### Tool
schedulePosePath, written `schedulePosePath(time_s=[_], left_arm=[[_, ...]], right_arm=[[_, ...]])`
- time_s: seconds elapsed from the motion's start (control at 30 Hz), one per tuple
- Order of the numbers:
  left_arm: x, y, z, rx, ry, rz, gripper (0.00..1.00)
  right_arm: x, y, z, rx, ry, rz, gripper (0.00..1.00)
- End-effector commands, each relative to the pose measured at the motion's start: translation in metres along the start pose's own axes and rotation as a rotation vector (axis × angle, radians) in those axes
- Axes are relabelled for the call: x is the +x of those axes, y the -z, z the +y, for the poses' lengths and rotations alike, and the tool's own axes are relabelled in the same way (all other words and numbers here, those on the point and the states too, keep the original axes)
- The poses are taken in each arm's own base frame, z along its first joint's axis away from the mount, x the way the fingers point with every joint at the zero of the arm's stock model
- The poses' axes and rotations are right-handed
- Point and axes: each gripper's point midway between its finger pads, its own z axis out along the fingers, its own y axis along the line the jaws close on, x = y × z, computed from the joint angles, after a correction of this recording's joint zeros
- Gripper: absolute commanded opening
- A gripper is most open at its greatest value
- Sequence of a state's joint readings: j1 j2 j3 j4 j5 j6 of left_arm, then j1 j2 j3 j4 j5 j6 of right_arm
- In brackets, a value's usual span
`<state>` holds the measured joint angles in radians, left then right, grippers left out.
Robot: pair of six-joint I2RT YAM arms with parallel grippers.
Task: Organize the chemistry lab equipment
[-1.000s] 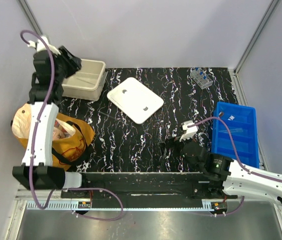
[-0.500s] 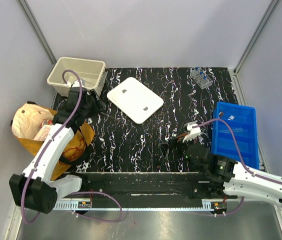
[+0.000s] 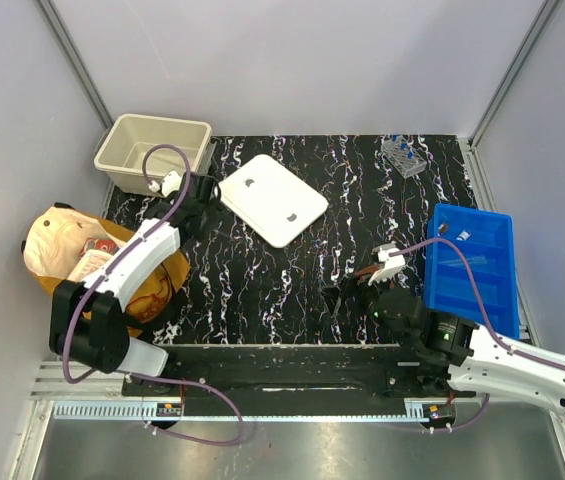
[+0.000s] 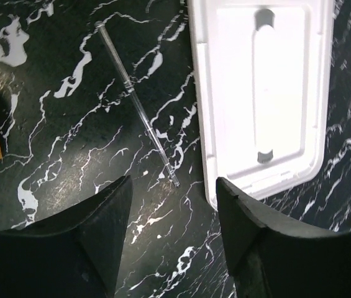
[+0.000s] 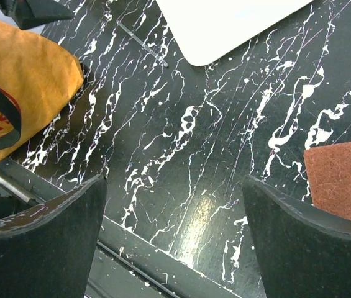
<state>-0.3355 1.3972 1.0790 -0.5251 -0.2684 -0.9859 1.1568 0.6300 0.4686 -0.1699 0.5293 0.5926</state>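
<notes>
A long thin clear rod [image 4: 136, 102] lies on the black marbled table just left of the white lid [image 4: 262, 93]; the right wrist view also shows the rod [image 5: 141, 42]. My left gripper [image 4: 173, 208] hovers open over the table at the rod's near tip, with nothing between its fingers. It sits beside the lid's left corner [image 3: 205, 205]. My right gripper [image 5: 172, 198] is wide open and empty over the table's front edge [image 3: 347, 295]. A small clear tube rack [image 3: 403, 155] with blue-tipped pieces stands at the back right.
A beige bin [image 3: 154, 152] stands at the back left. An orange-tan paper bag [image 3: 92, 265] with packets is on the left. A blue tray [image 3: 470, 268] holding small pieces is on the right. A rust-brown pad [image 5: 343, 180] lies near my right gripper.
My left arm swung down from over the beige bin to the table beside the white lid, above the rod. The right arm shifted only slightly.
</notes>
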Motion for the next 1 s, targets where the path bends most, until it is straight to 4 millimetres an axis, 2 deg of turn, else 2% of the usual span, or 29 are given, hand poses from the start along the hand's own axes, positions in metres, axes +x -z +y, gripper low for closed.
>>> schedulePosePath(time_s=[0.0, 0.1, 0.23, 0.4, 0.67, 0.97], left_arm=[[-0.028, -0.006, 0.001, -0.127, 0.279, -0.126, 0.59], [-0.027, -0.021, 0.007, -0.251, 0.289, -0.112, 0.56], [-0.02, -0.037, 0.013, -0.4, 0.288, -0.071, 0.47], [-0.012, -0.062, 0.014, -0.409, 0.309, -0.071, 0.43], [0.009, -0.091, 0.032, -0.447, 0.348, 0.002, 0.43], [0.015, -0.109, 0.039, -0.483, 0.374, 0.021, 0.4]], right_arm=[[-0.007, 0.005, 0.004, -0.02, -0.024, -0.016, 0.93], [-0.007, 0.005, 0.003, -0.018, -0.025, -0.017, 0.93], [-0.008, 0.006, 0.002, -0.011, -0.022, -0.022, 0.93], [-0.01, 0.006, 0.002, -0.007, -0.014, -0.022, 0.93], [-0.009, 0.005, -0.001, 0.007, -0.005, -0.021, 0.93], [-0.009, 0.004, -0.003, 0.016, 0.005, -0.024, 0.93]])
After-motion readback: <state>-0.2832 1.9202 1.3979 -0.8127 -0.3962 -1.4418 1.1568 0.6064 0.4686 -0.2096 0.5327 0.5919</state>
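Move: The glass rod lies flat on the table about 4 cm ahead of the left hand, 2 cm to its left and some 15 cm below. The white tray's middle is about 13 cm ahead and 12 cm to the right of the hand; the cream bin stands roughly 22 cm ahead and 18 cm to the left, the orange bag about 8 cm back and 24 cm to the left. From the right hand, the rod is some 23 cm ahead and 29 cm to the left. The left hand drops about 10 cm towards the glass rod beside the white tray, easing some 4 cm forward in the first part and then sinking almost straight down with a slight drift left. Meanwhile the wrist swings nearly 30 degrees counter-clockwise and tips the fingers steeper downward, lining them up along either side of the rod as they narrow from over half open to about two fifths, still empty and not closed on it. ##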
